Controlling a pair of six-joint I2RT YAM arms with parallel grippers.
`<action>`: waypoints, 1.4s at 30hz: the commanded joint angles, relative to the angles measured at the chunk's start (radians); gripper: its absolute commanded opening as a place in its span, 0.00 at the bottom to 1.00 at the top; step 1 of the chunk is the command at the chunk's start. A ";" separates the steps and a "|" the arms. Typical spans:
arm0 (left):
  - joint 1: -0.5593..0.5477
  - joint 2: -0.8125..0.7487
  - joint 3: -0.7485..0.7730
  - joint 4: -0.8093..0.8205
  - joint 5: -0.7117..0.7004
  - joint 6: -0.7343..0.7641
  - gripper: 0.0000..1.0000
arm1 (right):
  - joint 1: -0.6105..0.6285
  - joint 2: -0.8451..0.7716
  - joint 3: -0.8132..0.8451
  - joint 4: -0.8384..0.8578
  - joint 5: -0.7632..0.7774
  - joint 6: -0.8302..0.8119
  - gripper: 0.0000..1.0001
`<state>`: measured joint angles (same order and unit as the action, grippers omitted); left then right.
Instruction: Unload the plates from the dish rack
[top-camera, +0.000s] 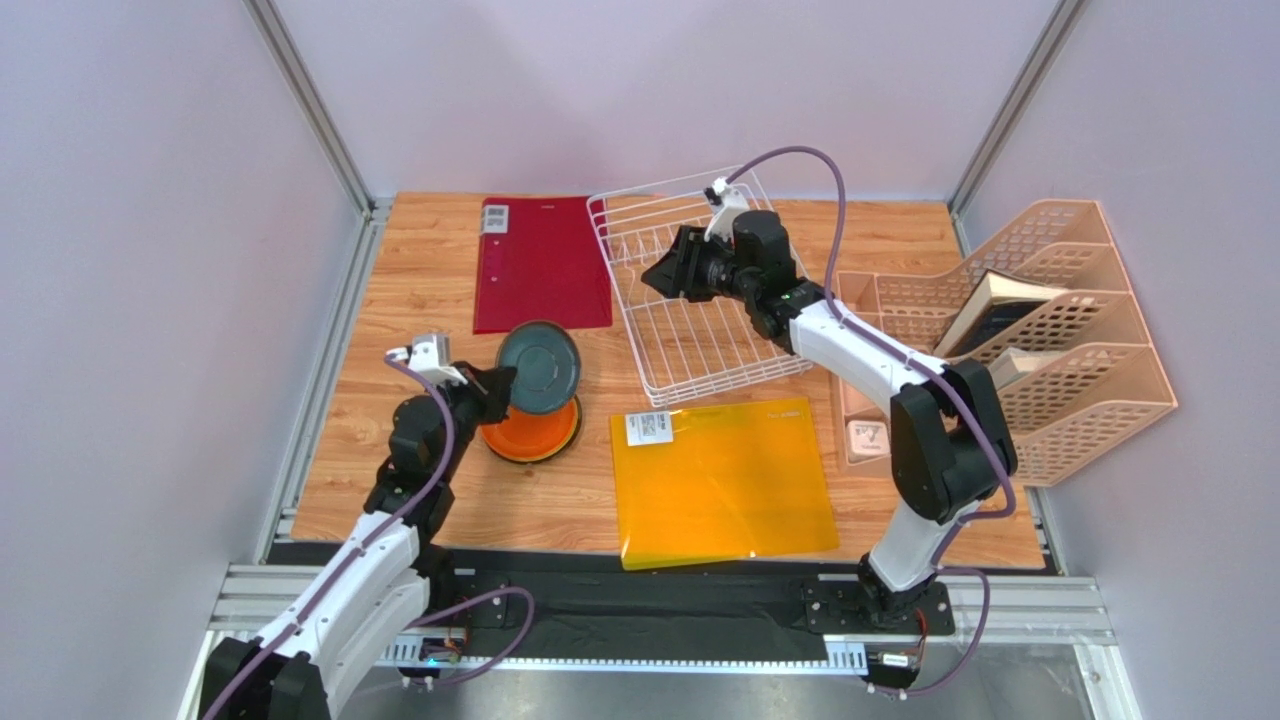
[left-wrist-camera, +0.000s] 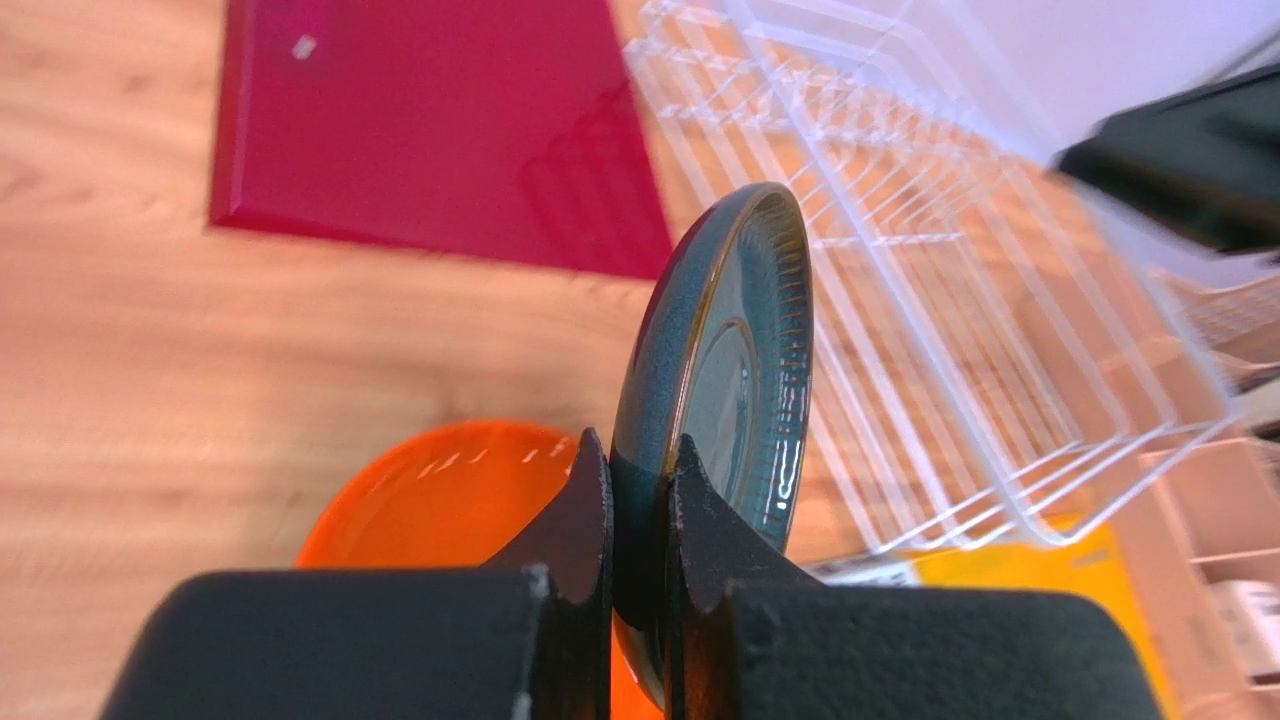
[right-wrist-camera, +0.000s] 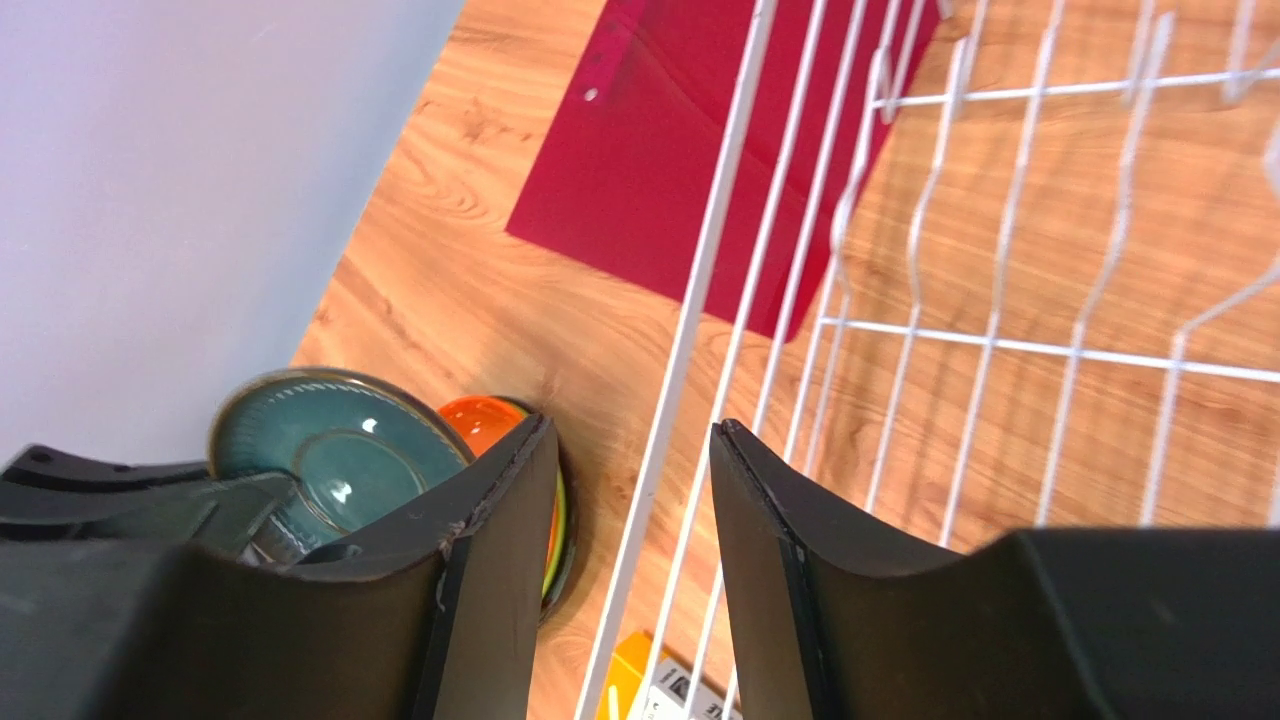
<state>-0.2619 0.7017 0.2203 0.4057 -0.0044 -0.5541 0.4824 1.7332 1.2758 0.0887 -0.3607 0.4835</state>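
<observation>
My left gripper (left-wrist-camera: 642, 495) is shut on the rim of the dark teal-grey plate (left-wrist-camera: 729, 360), holding it tilted over the orange plate (left-wrist-camera: 436, 495). From above, the teal plate (top-camera: 538, 365) hangs over the orange plate (top-camera: 529, 432) left of the white wire dish rack (top-camera: 691, 300). No plate shows in the rack. My right gripper (right-wrist-camera: 631, 450) is open, its fingers in the air above the rack, short of its left rim wire (right-wrist-camera: 676, 375). In the right wrist view the orange plate (right-wrist-camera: 481, 420) lies on a lime green plate edge (right-wrist-camera: 558, 558).
A dark red mat (top-camera: 541, 263) lies left of the rack and an orange mat (top-camera: 721, 480) lies in front of it. Peach perforated file holders (top-camera: 1037, 338) with books stand at the right. Grey walls close in the table on three sides.
</observation>
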 joint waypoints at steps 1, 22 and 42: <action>0.000 -0.025 -0.010 -0.048 -0.092 0.020 0.00 | -0.018 -0.095 -0.003 -0.004 0.072 -0.054 0.47; 0.000 -0.010 -0.007 -0.275 -0.166 -0.079 0.00 | -0.065 -0.120 -0.046 -0.004 0.098 -0.051 0.47; 0.000 -0.028 -0.030 -0.355 -0.207 -0.067 0.36 | -0.070 -0.083 -0.038 -0.021 0.124 -0.057 0.47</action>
<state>-0.2615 0.6872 0.1841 0.0681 -0.1959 -0.6403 0.4171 1.6451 1.2247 0.0456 -0.2512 0.4404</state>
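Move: The left hand grips the blue-grey plate by its rim; the plate stack, orange on top, lies about 12 cm below, 1 cm back and 2 cm to the right. The red folder is about 21 cm ahead and 3 cm right, the rack 18 cm ahead and 26 cm right, both on the table. From the right hand, the stack lies about 14 cm back, 17 cm left and 15 cm lower. The left hand lowers the blue-grey plate about 9 cm onto the stack, fingers opening; the right withdraws 5 cm rightward. ##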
